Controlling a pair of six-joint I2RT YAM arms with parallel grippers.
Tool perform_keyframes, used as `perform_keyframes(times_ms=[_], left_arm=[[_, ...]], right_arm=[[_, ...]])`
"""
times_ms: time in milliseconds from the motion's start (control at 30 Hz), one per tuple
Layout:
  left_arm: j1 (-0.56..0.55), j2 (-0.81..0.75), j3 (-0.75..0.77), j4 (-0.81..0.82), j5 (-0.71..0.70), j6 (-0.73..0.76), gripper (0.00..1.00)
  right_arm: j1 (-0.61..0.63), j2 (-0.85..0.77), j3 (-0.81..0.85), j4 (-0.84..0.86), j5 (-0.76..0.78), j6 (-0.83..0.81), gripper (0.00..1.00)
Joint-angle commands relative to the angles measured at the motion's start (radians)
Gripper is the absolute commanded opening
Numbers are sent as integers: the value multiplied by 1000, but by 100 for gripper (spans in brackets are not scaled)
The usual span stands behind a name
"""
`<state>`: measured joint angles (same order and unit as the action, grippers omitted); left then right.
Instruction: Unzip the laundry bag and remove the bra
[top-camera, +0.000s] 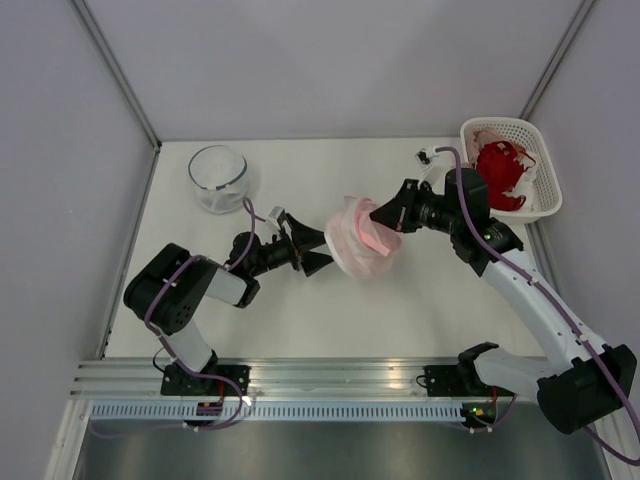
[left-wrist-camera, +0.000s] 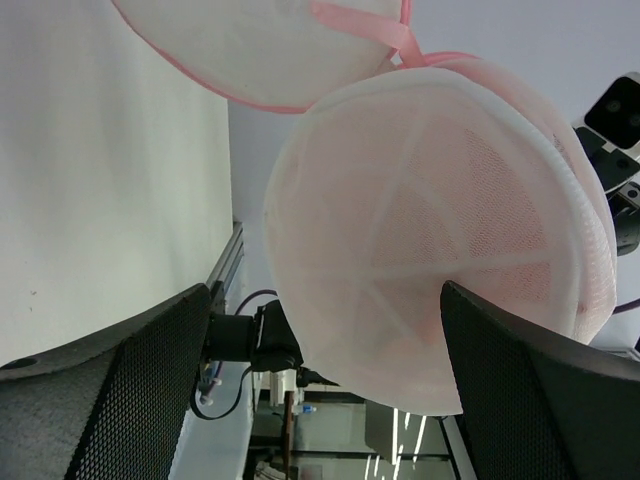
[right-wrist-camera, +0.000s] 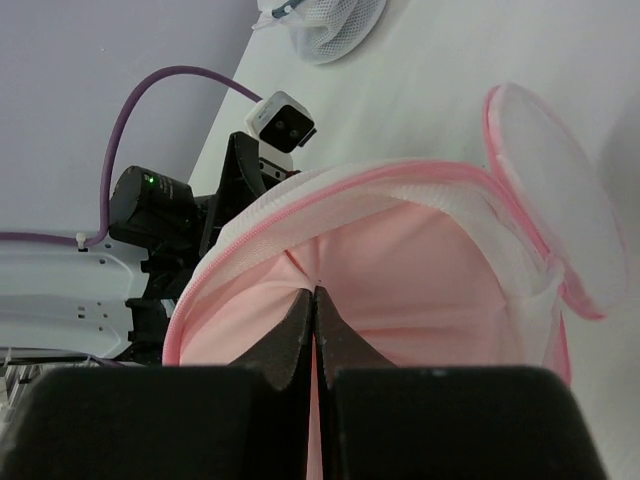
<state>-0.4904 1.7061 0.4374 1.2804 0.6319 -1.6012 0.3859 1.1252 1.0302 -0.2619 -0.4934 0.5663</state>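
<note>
The laundry bag (top-camera: 352, 262), a white mesh pod with a pink rim, is held up unzipped above mid-table with its mouth facing right and its lid flap (right-wrist-camera: 555, 215) folded back. The pale pink bra (top-camera: 372, 240) fills the pod's inside (right-wrist-camera: 420, 290). My right gripper (top-camera: 378, 214) reaches into the mouth and is shut on a fold of the bra (right-wrist-camera: 315, 295). My left gripper (top-camera: 318, 250) is open against the pod's left side. In the left wrist view the mesh dome (left-wrist-camera: 430, 230) bulges between its spread fingers (left-wrist-camera: 325, 370).
A white mesh bag (top-camera: 218, 178) stands at the back left. A white lattice basket (top-camera: 540, 200) holding a red garment (top-camera: 500, 165) stands at the back right corner. Grey walls close the table's back and sides.
</note>
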Motion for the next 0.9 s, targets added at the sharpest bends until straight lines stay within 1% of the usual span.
perform_keyframes(times_ms=[0, 200, 433, 667, 867], left_arm=[[-5, -16, 4, 379, 17, 76, 100], [-5, -101, 0, 376, 17, 165, 100], [-10, -132, 35, 375, 61, 191, 100], [-19, -112, 61, 376, 83, 205, 99], [-59, -73, 112, 376, 71, 210, 99]], right_arm=[[-28, -11, 59, 3, -80, -17, 1], [-87, -33, 105, -59, -112, -65, 0], [-108, -47, 134, -74, -129, -77, 1], [-116, -51, 133, -45, -169, -65, 0], [-116, -39, 122, -10, -189, -39, 0]])
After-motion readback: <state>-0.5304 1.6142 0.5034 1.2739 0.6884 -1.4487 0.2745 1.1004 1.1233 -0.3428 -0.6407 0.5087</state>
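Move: The laundry bag hangs from the right fingers, its middle about 7 cm below them, 2 cm left and 2 cm back. From the empty left hand that middle lies some 8 cm right, 1 cm ahead and 4 cm higher. Its round lid flap hangs about 4 cm ahead of the right hand, 5 cm left and 5 cm below. The mesh bag stands roughly 18 cm ahead of the left hand, 22 cm left and 12 cm below. The laundry bag, still pinched by its fabric in the shut right fingers, is carried up about 3.5 cm and some 2 cm right. The wide-open left hand follows, rising nearly 5 cm while easing back and then right towards the bag's hanging side, rolling about 15 degrees. It comes close without closing; contact can't be made out. ##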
